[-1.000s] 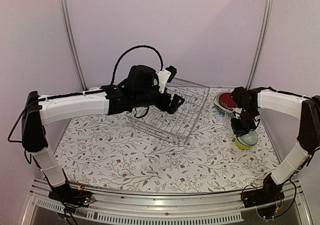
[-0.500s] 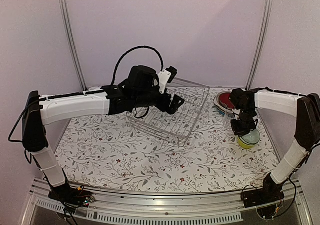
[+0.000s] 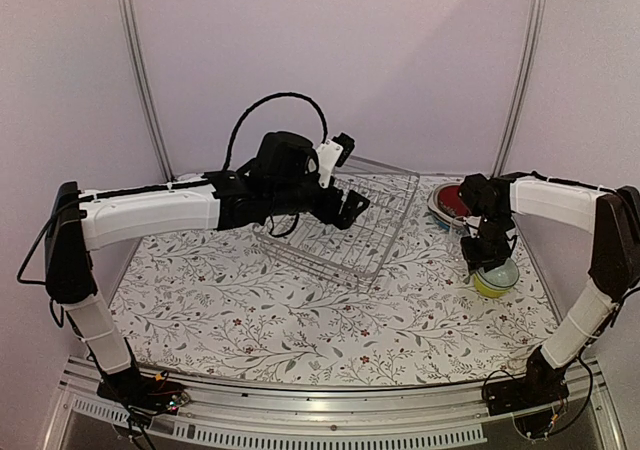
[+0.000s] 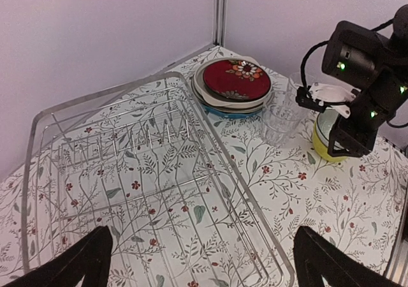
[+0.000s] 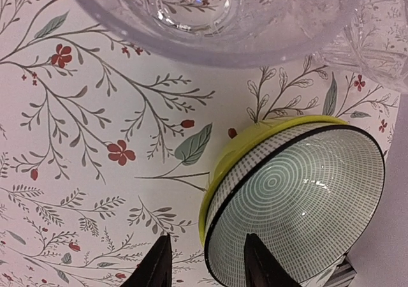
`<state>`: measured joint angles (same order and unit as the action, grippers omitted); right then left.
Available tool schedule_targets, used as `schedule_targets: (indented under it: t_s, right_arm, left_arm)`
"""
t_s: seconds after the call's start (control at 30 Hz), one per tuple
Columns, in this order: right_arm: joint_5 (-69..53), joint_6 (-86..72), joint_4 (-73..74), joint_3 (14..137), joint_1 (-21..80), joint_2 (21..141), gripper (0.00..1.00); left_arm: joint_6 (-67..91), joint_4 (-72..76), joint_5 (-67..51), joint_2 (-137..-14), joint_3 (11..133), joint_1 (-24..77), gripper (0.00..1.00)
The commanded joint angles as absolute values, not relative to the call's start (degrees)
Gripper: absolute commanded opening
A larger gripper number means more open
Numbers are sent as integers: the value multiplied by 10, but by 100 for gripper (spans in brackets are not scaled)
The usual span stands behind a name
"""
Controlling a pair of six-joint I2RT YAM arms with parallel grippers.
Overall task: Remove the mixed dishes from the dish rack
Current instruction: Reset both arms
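Observation:
The dish rack (image 4: 268,233), a silver wire basket, lies bare of dishes on the floral cloth. My left gripper (image 4: 204,275) hovers open over its near end, and its dark fingertips (image 4: 89,264) show at the bottom edge of the left wrist view. A pale patterned bowl (image 5: 306,204) sits nested in the yellow-green bowl (image 5: 255,140). My right gripper (image 5: 207,268) is open astride their rim, one finger outside and one inside, touching neither. The plates (image 4: 233,80) are stacked with the dark red one on top. A clear glass (image 4: 280,118) stands beside them.
A second clear glass (image 5: 376,51) stands right of the first one (image 5: 210,13), close above the bowls. The plates (image 3: 450,202) and bowls (image 3: 497,280) crowd the right side by the wall post. The rack (image 3: 385,240) lies at an angle at the centre back.
My right gripper's jaws have parted from the pale bowl's rim, leaving it nested in the yellow-green bowl. The left arm has not moved.

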<state>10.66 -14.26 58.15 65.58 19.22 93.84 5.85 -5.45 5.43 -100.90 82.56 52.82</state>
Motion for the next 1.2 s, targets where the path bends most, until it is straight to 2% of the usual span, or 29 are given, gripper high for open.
schedule_targets:
  t_s: [0.0, 0.2, 0.33, 0.4, 0.47, 0.67, 0.9, 1.0, 1.17]
  right_arm:
    - [104, -142, 606, 689, 195, 900, 42]
    - [94, -139, 616, 726, 195, 862, 60]
    - [81, -132, 606, 752, 195, 852, 79]
    - [57, -126, 599, 770, 195, 853, 85]
    - [22, -118, 576, 788, 195, 852, 97]
    - [-74, -103, 524, 866, 195, 859, 99]
    - [-180, -119, 451, 902, 195, 897, 99]
    - [-211, -135, 428, 892, 197, 915, 99]
    - [-248, -181, 323, 803, 230, 914, 99]
  left_arm:
    - [62, -62, 51, -1015, 839, 522, 99]
    - [68, -69, 48, -1010, 842, 516, 99]
    - [77, -78, 45, -1005, 844, 510, 100]
    - [83, -85, 41, -1000, 843, 505, 99]
    - [87, -95, 33, -993, 841, 498, 99]
    - [105, -114, 17, -942, 804, 465, 100]
    - [134, -152, 22, -875, 748, 411, 100]
    - [147, -157, 24, -847, 713, 392, 100]
    - [191, -153, -7, -808, 647, 355, 100]
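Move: Around the white bowl's rim, the right hand's part-open fingers still straddle its left side; the nested white and yellow bowls' middle lies about 4 cm right, level in reach and 3 cm lower. From that hand the nearer glass stands some 10 cm ahead and 2 left, the plate stack about 21 cm straight ahead. The left hand has the empty dish rack about 11 cm ahead, 3 left and 21 below, the bowls about 31 right, 5 back and 21 below. Coming free of the white bowl's rim, the right hand opens wide and climbs about 20 cm, swinging left and forward towards the rack side and easing down slightly at the end; its wrist tilts some 50 degrees, bringing the downward fingers round to point left and forward. The left hand, empty and open, travels about 15 cm left above the rack, turning moderately counter-clockwise. ##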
